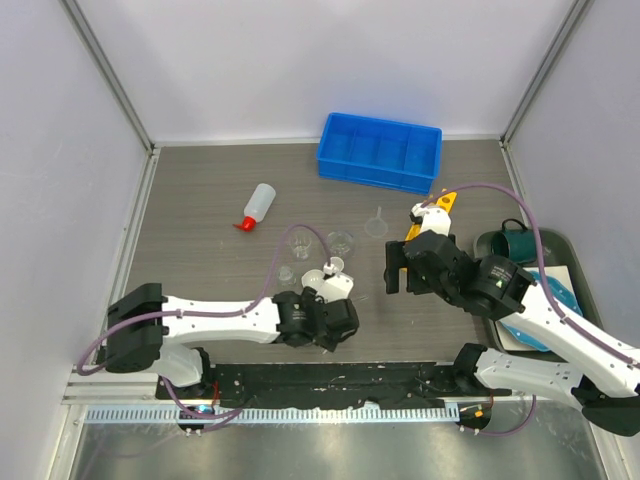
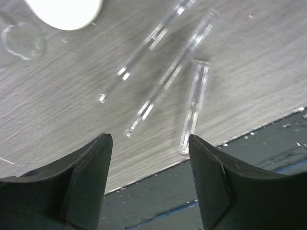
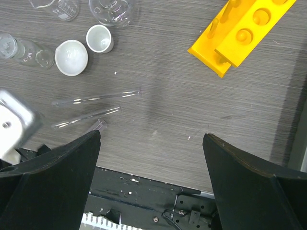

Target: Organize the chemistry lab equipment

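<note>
Three thin glass tubes lie loose near the table's front edge: one (image 2: 144, 43), a second (image 2: 172, 72) and a third (image 2: 194, 108). My left gripper (image 2: 149, 143) hovers open just over that edge, short of the tubes, with nothing between its fingers. The right gripper (image 3: 152, 136) hangs wide open and empty above bare table, right of the same tubes (image 3: 96, 99). Two small white dishes (image 3: 71, 57) (image 3: 100, 38) and clear beakers (image 1: 300, 240) stand behind the tubes. The yellow holed rack (image 3: 240, 33) lies at the right. Farther back are a glass funnel (image 1: 377, 224) and the red-capped squeeze bottle (image 1: 258, 207).
A blue divided bin (image 1: 380, 150) stands at the back of the table. On the right a grey tray (image 1: 560, 245) holds a teal mug (image 1: 505, 243) and a blue plate (image 1: 560, 295). The dark arm base runs along the near edge.
</note>
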You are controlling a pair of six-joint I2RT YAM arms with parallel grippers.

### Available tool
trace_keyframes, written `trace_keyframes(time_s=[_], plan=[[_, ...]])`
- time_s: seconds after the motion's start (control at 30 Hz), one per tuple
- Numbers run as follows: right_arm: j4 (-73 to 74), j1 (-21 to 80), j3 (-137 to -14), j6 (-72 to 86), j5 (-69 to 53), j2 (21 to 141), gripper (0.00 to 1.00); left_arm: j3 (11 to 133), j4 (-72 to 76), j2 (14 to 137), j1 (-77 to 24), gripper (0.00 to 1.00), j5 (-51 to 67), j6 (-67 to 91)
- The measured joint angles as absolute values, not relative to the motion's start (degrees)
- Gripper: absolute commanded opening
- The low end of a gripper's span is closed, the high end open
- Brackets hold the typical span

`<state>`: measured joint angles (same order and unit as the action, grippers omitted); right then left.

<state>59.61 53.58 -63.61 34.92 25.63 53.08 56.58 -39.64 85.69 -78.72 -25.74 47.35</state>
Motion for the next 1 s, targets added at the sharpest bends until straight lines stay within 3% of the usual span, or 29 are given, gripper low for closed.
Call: trace_keyframes(time_s=[0.3,1.0], plan=[[58.0,53.6,-62.4,35.0,25.2,53.1,0.93,53.9,-38.2,83.0,-70.2,0.68,-22.1,40.2],[55.1,53.7,-60.1,34.5,25.2,53.2,0.93,53.9,-33.0,90.0,-63.9,0.64,-17.9,30.6]])
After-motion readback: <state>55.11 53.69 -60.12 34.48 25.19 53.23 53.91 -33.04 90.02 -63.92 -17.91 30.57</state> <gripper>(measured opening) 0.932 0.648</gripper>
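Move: The outermost of the three glass tubes, probably the next to be grasped, has its middle about 8 cm ahead of the left hand, 4 cm right and 6 cm below. Of the nearer tubes, the middle tube lies 4 cm ahead and 3 right, the short tube 1 ahead and 3 right. The white bowl is 13 cm ahead and 1 left. From the right hand, the outermost tube is some 15 cm left, 2 ahead and 21 below. Open, the left hand goes about 6 cm forward, 3 cm left and 3 cm down, towards the outermost tube's left end. ##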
